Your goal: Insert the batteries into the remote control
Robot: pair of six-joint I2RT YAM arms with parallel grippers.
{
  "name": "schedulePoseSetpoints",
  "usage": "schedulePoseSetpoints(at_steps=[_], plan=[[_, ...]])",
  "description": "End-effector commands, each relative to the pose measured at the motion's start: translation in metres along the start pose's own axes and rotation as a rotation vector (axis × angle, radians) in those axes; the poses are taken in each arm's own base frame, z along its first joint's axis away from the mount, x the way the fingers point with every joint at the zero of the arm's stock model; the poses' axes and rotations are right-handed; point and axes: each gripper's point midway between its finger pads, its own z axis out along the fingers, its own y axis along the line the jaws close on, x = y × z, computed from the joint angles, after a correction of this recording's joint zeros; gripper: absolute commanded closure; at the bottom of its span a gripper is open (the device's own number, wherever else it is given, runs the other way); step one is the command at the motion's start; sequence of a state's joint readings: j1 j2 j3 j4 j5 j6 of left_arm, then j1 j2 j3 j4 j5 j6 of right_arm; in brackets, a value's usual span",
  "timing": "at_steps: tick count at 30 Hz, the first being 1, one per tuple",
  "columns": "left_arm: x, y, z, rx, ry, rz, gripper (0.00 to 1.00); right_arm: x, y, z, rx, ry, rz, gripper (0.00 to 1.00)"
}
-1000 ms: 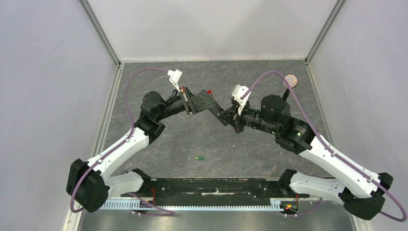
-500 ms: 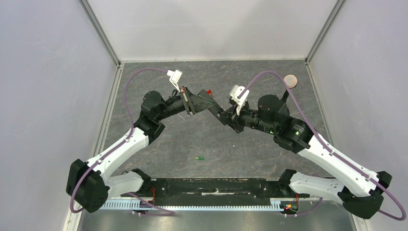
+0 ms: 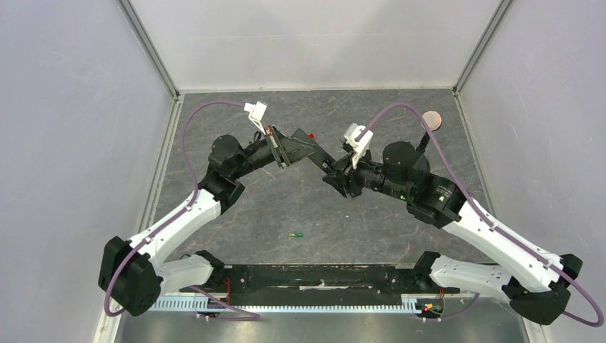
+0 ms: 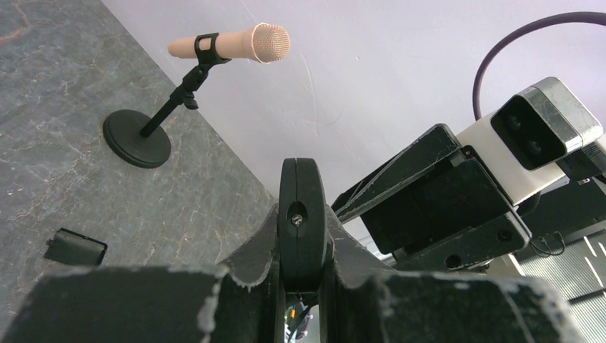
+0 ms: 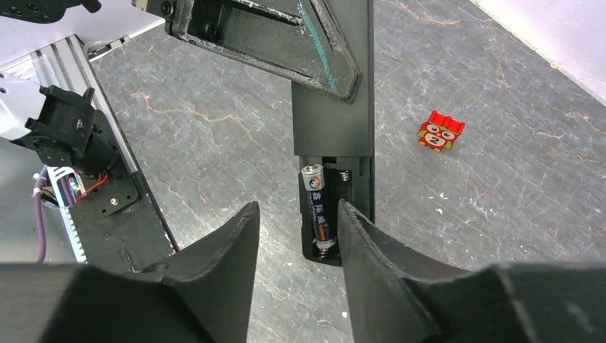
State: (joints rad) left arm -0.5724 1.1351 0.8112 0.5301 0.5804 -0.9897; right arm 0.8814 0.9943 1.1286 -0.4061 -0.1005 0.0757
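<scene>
My left gripper is shut on the remote control, a slim black bar held off the table; the left wrist view shows it end-on between the fingers. In the right wrist view the remote control has its compartment uncovered, and the dark battery lies in the left slot. The slot beside it holds only a spring. My right gripper stands open just short of that end, nothing between its fingers. The green battery lies on the table, nearer the arm bases.
A small red-and-white box sits on the table beyond the remote. A black round-based stand carrying a tan microphone stands at the back right corner. A small flat black piece lies on the table near it.
My right gripper has opened and drawn back slightly from the remote's end, leaving the dark battery in its slot. The left gripper has tilted a little with the remote.
</scene>
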Motion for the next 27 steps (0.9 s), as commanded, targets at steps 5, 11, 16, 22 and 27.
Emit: schedulePoseSetpoints(at_steps=[5, 11, 16, 22, 27], plan=[[-0.014, -0.032, -0.003, 0.081, -0.025, 0.053, 0.98, -0.037, -0.019, -0.035, 0.125, -0.13, 0.019, 0.43], [-0.018, -0.037, -0.003, 0.094, -0.033, 0.066, 0.98, -0.057, -0.022, -0.053, 0.17, -0.202, 0.114, 0.17], [-0.024, -0.043, -0.004, 0.096, -0.06, 0.071, 0.98, -0.068, -0.024, -0.052, 0.201, -0.248, 0.339, 0.02], [-0.036, -0.046, -0.006, 0.082, -0.122, 0.058, 0.98, -0.07, -0.03, -0.038, 0.258, -0.254, 0.643, 0.02], [-0.045, -0.051, -0.008, 0.087, -0.174, 0.021, 0.98, -0.056, -0.03, -0.021, 0.264, -0.231, 0.816, 0.02]])
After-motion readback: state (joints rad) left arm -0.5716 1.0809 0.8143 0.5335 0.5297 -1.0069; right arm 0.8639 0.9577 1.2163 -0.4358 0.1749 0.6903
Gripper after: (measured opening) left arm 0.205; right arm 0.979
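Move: The battery end of the remote, with the dark battery already in its bay, sits level with the right fingertips and about 1 cm ahead. From that hand, the battery cover lies on the table some 11 cm ahead, 8 cm right and 31 cm down; the green battery about 4 cm back, 9 cm left and 32 cm down. From the left hand, which holds the remote, that end is roughly 3 cm back, 4 cm right and 3 cm lower. The left fingers keep their pinch on the remote, lifting it about 2 cm late on, while the right fingertips come away from its battery bay. The right hand first goes up and to the right, then edges forward and slightly back left, ending about 5 cm higher; its fingers spread fully as the wrist swings clockwise, tips down and rolls left side up, nearly 40 degrees in all. ##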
